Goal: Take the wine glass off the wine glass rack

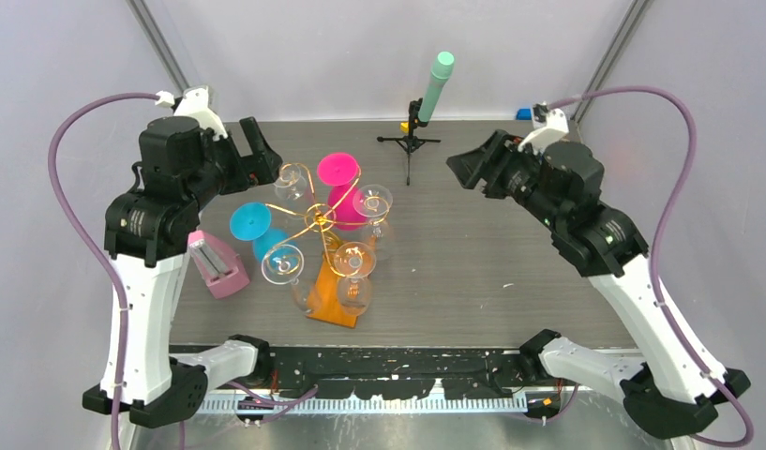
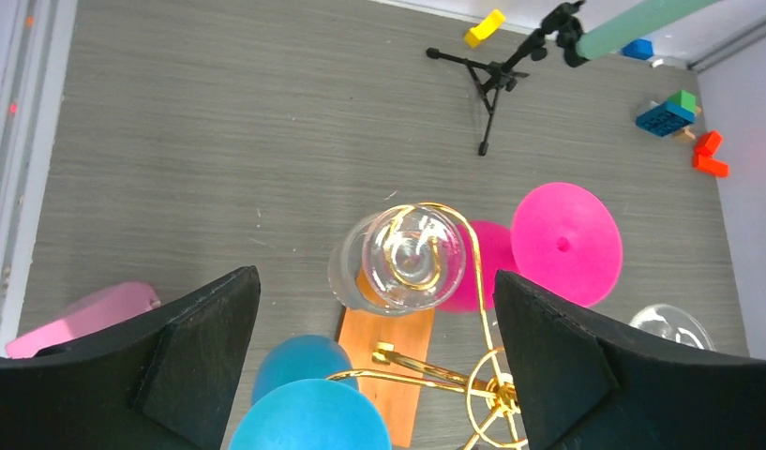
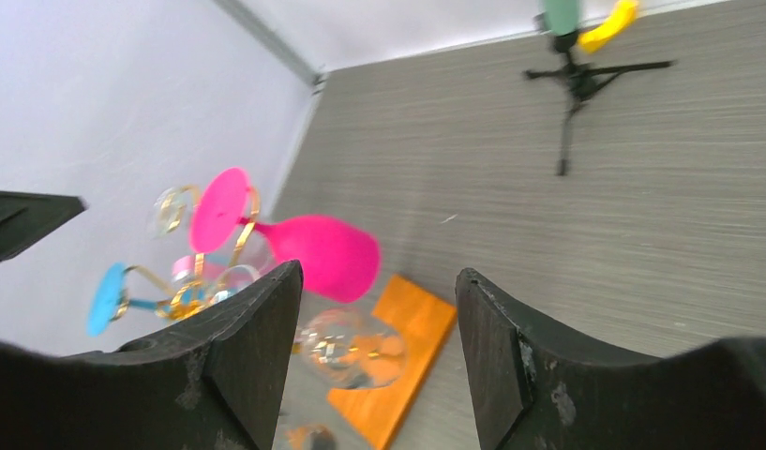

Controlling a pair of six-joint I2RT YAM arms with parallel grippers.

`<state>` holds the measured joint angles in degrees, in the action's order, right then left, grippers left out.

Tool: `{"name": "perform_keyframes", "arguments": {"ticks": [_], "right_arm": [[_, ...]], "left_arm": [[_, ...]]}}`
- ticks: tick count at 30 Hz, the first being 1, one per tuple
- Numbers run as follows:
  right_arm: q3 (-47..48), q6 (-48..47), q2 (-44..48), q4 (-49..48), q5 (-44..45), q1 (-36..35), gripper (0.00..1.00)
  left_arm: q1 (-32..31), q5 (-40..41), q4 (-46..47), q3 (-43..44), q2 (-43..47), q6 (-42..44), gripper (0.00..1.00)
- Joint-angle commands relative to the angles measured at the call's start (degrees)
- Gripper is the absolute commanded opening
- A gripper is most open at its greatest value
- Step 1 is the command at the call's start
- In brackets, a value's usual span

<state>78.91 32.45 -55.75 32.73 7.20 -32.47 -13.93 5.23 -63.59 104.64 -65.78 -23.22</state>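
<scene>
The wine glass rack (image 1: 320,221) is a gold wire stand on an orange base (image 1: 334,298) at the table's left centre. Several wine glasses hang on its curled arms: clear ones (image 1: 372,202), a pink one (image 1: 338,171) and a blue one (image 1: 250,223). My left gripper (image 1: 259,150) is open above the rack's back left. In the left wrist view, a clear wine glass (image 2: 407,258) lies just beyond the gap of the left gripper (image 2: 376,277). My right gripper (image 1: 465,169) is open to the right of the rack and holds nothing. In its wrist view, a clear glass (image 3: 346,349) shows between the fingers of the right gripper (image 3: 377,272).
A black tripod with a mint-green cylinder (image 1: 426,103) stands at the back centre. A pink block (image 1: 217,264) lies left of the rack. Coloured blocks (image 2: 669,112) sit near the back right wall and a yellow piece by the tripod.
</scene>
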Motion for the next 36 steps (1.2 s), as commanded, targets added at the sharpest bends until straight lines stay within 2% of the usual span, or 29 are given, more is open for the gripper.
{"name": "perform_keyframes", "arguments": {"ticks": [1, 4, 7, 14, 20, 24, 31, 36], "right_arm": [[6.1, 6.5, -5.9, 0.1, -16.6, 0.0, 0.66], [7.7, 11.8, -9.4, -1.0, -22.9, 0.0, 0.66], [7.0, 16.6, -11.8, -4.3, -27.3, -0.2, 0.66], [3.8, 23.4, -15.1, -9.9, -31.0, -1.9, 0.66], [1.6, 25.6, -16.1, -13.1, -33.3, -3.3, 0.60], [0.8, 26.4, -16.7, -13.7, -34.2, -3.6, 0.53], [0.4, 27.2, -18.1, -14.2, -35.1, -4.0, 0.46], [0.3, 28.8, -18.4, -15.9, -36.4, -4.2, 0.36]], "left_arm": [[-0.2, -4.9, 4.7, 1.0, 2.7, 2.7, 0.98], [-0.2, -6.9, 8.0, 1.5, 3.8, 2.5, 0.98], [-0.2, -14.6, 12.4, 0.6, 4.0, 1.4, 0.98], [-0.2, -26.4, 15.7, -0.4, 3.1, -1.6, 0.98], [-0.2, -29.6, 16.3, -1.3, 2.7, -3.2, 0.98], [-0.2, -30.0, 15.8, -1.5, 2.1, -3.8, 0.98], [-0.2, -30.3, 14.3, -1.1, 0.8, -4.4, 0.98], [-0.2, -30.3, 14.1, -0.8, 0.7, -4.4, 0.98]]}}
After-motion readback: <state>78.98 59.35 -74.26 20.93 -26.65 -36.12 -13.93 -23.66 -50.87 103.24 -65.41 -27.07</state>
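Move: The foot of the right-hand clear wine glass lies about 19 cm to my right hand's left, 2 cm back and 5 cm lower. From that foot, the pink glass's foot is some 7 cm left and 6 cm farther out, the front clear glass's foot 4 cm left and 13 cm nearer me. From my left hand the pink foot is about 14 cm right, 2 cm back and 6 cm below; the right-hand clear foot is 21 cm right, 6 cm back, 6 cm below. I sweep my right hand about 15 cm left and some 4 cm down to the right-hand clear glass's foot, turning counter-clockwise and tipping down, the fingers partly closing late on until their tips come right up to the foot's rim. Meanwhile my left hand, still wide open, rises about 6 cm and swings 9 cm right towards the pink glass's foot, turning some 25 degrees clockwise. ##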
